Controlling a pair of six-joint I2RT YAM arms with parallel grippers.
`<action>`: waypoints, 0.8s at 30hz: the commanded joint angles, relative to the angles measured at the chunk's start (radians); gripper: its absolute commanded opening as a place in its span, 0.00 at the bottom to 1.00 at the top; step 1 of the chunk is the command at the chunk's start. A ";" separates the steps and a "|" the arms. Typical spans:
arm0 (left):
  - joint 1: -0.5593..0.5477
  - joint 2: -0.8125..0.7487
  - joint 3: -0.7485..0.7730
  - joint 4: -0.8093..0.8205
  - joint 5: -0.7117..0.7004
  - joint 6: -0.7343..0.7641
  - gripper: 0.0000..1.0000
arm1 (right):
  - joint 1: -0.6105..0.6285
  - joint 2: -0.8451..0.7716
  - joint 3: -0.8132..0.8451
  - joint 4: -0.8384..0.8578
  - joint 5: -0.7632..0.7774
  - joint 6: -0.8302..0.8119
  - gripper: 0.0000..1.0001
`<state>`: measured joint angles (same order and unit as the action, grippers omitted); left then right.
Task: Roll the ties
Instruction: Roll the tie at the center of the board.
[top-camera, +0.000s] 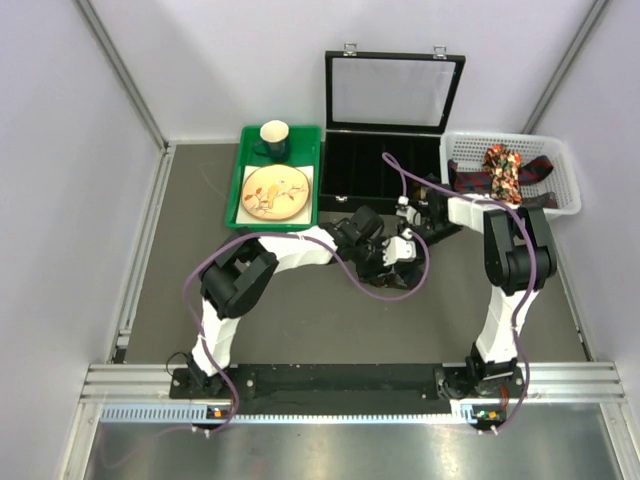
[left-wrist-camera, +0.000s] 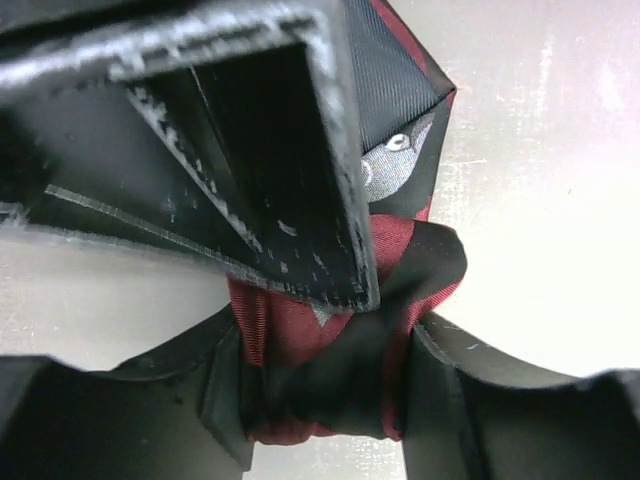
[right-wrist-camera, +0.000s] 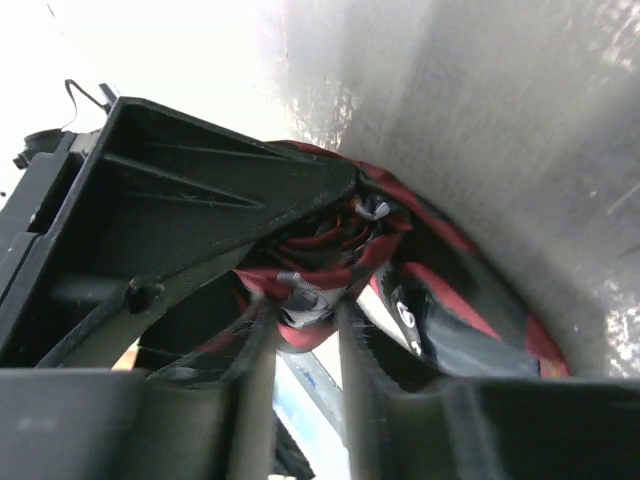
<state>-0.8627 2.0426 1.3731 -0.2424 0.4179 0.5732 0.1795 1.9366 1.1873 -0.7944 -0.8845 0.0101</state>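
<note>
A dark maroon tie (left-wrist-camera: 290, 330) with small pale marks is bunched into a roll in the middle of the table. My left gripper (left-wrist-camera: 330, 375) is half open around it, one finger at each side of the roll. My right gripper (right-wrist-camera: 303, 318) meets it from the other side, its fingertips closed on a fold of the same tie (right-wrist-camera: 330, 262). In the top view both grippers, the left (top-camera: 383, 252) and the right (top-camera: 405, 236), stand tip to tip and hide the roll. More ties, a red-orange floral one (top-camera: 500, 168) and a dark striped one (top-camera: 535, 172), lie in the white basket (top-camera: 562, 160).
A black compartment box (top-camera: 385, 165) with its lid up stands just behind the grippers. A green tray (top-camera: 245, 170) at the back left holds a plate (top-camera: 275, 190) and a mug (top-camera: 274, 140). Cables loop from both arms.
</note>
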 joint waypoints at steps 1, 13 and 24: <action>0.004 0.071 -0.019 -0.175 -0.076 0.020 0.57 | 0.008 0.062 0.023 0.024 0.071 -0.036 0.03; 0.183 -0.038 -0.220 0.328 0.447 -0.165 0.80 | -0.026 0.045 -0.031 0.061 0.192 -0.018 0.00; 0.188 0.027 -0.226 0.646 0.650 -0.291 0.94 | -0.037 0.016 -0.038 0.050 0.275 -0.018 0.00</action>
<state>-0.6594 2.0476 1.1534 0.2237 0.9649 0.3275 0.1398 1.9568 1.1774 -0.8253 -0.8272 0.0280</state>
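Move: The roll of tie is between the left gripper's fingers, its middle right at the hand point. From the right gripper, the roll's middle lies about 2 cm to the left, level in reach and some 2 cm below. The tie's short unrolled tail lies flat about 6 cm to the left gripper's right, 1 cm nearer the base and 3 cm lower. The black display box is centred roughly 24 cm ahead of the left gripper. Shut the right fingers the rest of the way on the roll's cloth and keep them pinched, while you open the left gripper wide and let go. Back the left hand off about 3 cm to its left, tilting its fingers up towards level by some 30 degrees, then lift it 2 cm while easing partly back right. Draw the right hand about 2 cm right and slightly down, still pinching. ##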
